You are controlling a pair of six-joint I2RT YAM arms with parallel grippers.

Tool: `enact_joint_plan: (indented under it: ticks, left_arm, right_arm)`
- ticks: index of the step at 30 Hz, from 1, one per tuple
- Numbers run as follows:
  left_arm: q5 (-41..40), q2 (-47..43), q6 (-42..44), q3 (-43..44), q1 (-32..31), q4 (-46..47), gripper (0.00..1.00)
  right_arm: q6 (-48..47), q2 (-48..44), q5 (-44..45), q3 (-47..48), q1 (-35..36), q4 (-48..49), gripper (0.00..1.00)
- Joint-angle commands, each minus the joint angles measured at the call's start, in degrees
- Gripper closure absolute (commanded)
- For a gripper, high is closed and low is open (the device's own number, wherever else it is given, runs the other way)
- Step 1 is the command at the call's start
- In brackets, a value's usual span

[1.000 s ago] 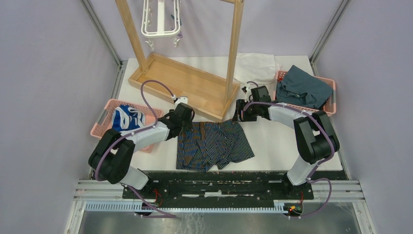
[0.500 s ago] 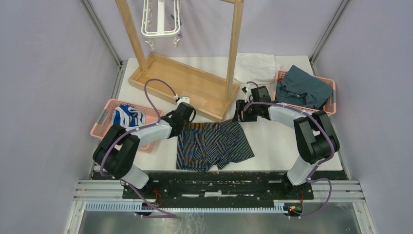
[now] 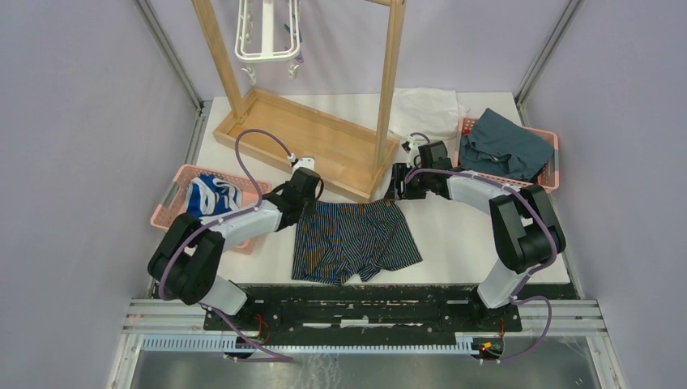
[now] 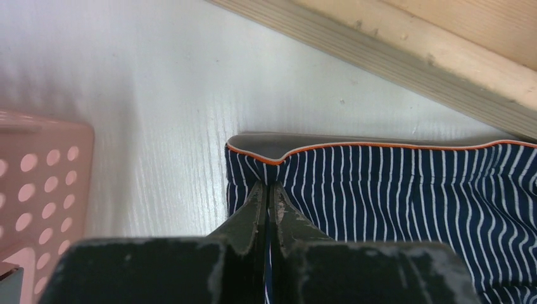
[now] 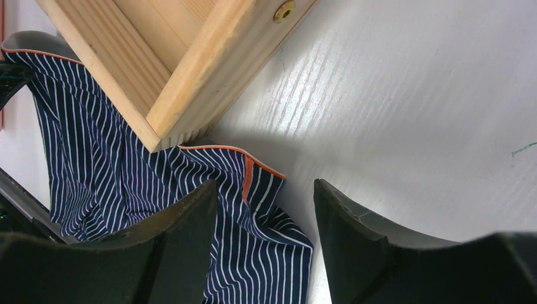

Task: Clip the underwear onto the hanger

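The underwear [image 3: 356, 239], navy with thin light stripes and orange trim, lies flat on the white table before the wooden rack's base. My left gripper [image 3: 306, 207] is shut on the underwear [image 4: 405, 190] at the left end of its waistband; a fold of striped cloth runs between the closed fingers [image 4: 256, 202]. My right gripper [image 3: 394, 193] stands open over the waistband's right corner [image 5: 253, 190], one finger [image 5: 190, 221] above the cloth, the other over bare table. The hanger [image 3: 267, 32], a white plastic frame with dangling clips, hangs from the rack at the back.
The tall wooden rack [image 3: 389, 89] with its tray base [image 3: 308, 142] stands mid-table; the base's corner [image 5: 183, 82] overlaps the waistband. A pink basket [image 3: 182, 203] with a blue-and-white garment is at left. Another pink basket [image 3: 552, 142] with teal cloth is at right, white cloth [image 3: 425, 109] beside it.
My left gripper has closed from open onto the waistband's left corner, and the left arm shifted slightly. The right arm has not moved.
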Motion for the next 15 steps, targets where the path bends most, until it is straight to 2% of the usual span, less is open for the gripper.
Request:
enact_joint_plan:
  ticks: [1,5,9,15]
  left_arm:
    - [1.7,-3.8,2.1,-0.4,0.4,2.2,0.97]
    - [5.4,-8.7,1.2,-1.1,0.4,0.3,0.97]
    - [12.7,-13.8,1.2,0.6,0.4,-4.4,0.97]
    - [21.4,-18.8,3.8,9.1,0.3,-16.3,0.97]
  right_arm:
    - [0.3,1.0,-2.2,1.0,-0.2,3.8,0.34]
    - [0.1,0.7,-2.3,0.7,-0.3,4.0,0.34]
    - [0.2,-1.3,-1.9,-1.3,-0.5,5.2,0.33]
    - [3.3,-12.1,-0.8,-9.6,-1.2,14.7,0.3]
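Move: The left hand already has the waistband's left corner. The right waistband corner lies some 17 cm to its right, about 2 cm farther out and slightly lower. The wooden tray's middle is roughly 15 cm straight ahead, and the pink basket's middle about 21 cm to its left, level with it. From the waiting right hand, that right waistband corner is about 1 cm ahead, 2 cm left and 2 cm below. Still pinching the waistband's left corner between shut fingers, the left hand lifts it some 7 cm, gathering speed, and also draws it back and to the right, about 3 cm each way. Its wrist rolls left side down and turns roughly 10 degrees clockwise. The right hand stays within a centimetre, open around the right corner. ##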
